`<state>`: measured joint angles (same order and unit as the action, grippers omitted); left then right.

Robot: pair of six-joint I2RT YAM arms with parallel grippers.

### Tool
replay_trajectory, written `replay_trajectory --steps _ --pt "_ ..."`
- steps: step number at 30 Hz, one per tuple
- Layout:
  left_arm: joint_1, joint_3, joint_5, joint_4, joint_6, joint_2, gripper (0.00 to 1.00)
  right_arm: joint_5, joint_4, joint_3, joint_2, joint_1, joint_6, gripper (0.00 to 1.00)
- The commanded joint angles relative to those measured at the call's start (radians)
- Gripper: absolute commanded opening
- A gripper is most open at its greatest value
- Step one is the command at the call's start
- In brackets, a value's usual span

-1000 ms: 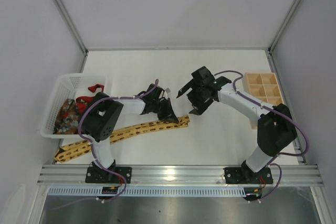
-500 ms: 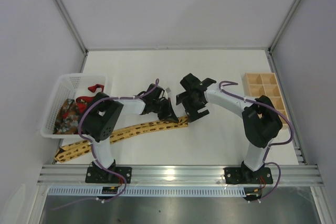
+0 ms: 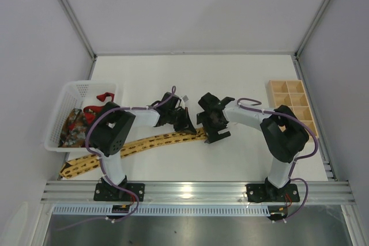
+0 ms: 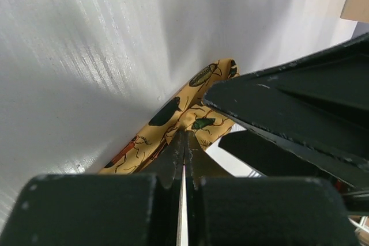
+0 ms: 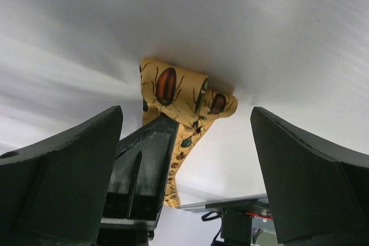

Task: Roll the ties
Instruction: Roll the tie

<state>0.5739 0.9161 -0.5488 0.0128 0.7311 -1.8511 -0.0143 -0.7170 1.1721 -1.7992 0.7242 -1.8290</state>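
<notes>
The yellow tie (image 3: 144, 143) with its beetle print lies flat on the table, running from the near left up to the middle. Its right end is folded over into a small loop (image 5: 173, 93). My left gripper (image 3: 189, 129) is shut, and its closed tips (image 4: 185, 136) press down on the tie just behind that fold. My right gripper (image 3: 210, 126) is open, low over the table, with its fingers (image 5: 75, 171) either side of the folded end and touching nothing. The red tie (image 3: 102, 97) and the dark patterned tie (image 3: 74, 125) lie in the basket.
A white mesh basket (image 3: 69, 93) stands at the left edge of the table. A wooden box with compartments (image 3: 291, 99) sits at the right edge, beyond my right arm. The two grippers are close together, and my right finger (image 4: 300, 108) fills the left wrist view.
My right gripper has dropped from above the table's middle to the tie's folded end, staying open. My left gripper and the tie have not moved.
</notes>
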Motion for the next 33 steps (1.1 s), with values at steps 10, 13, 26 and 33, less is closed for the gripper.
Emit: replay_trajectory --steps 10,13,26,33 --pt "0.006 0.024 0.113 -0.079 -0.096 0.026 0.0 -0.032 0.084 -0.015 -0.029 -0.002 -0.046 0.86" --pt "0.007 0.032 0.116 -0.085 -0.101 0.026 0.01 -0.013 0.074 -0.02 -0.034 -0.014 -0.032 0.82" --pt "0.015 0.075 0.122 -0.103 -0.111 0.01 0.0 0.004 0.054 -0.034 -0.04 -0.031 0.002 0.47" --pt "0.015 0.089 0.119 -0.1 -0.11 0.006 0.0 0.033 0.031 -0.037 -0.031 -0.028 0.014 0.38"
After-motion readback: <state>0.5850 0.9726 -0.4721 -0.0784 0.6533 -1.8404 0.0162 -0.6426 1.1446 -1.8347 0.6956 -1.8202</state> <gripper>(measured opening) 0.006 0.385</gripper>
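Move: The rolled end of the tie lies just under the right hand's open fingers, about 1 cm ahead, 1 cm left and some 2 cm below. The left fingertips, shut and on the tie, are roughly 2 cm to the left of the roll; the middle of the flat strip is some 30 cm left of the right hand and 8 cm back. From the left hand the roll is about 2 cm right, level fore and aft, 1 cm lower. The right hand sinks about 1.5 cm and edges forward, closing its wide-open fingers to pinch the tie's rolled end. ##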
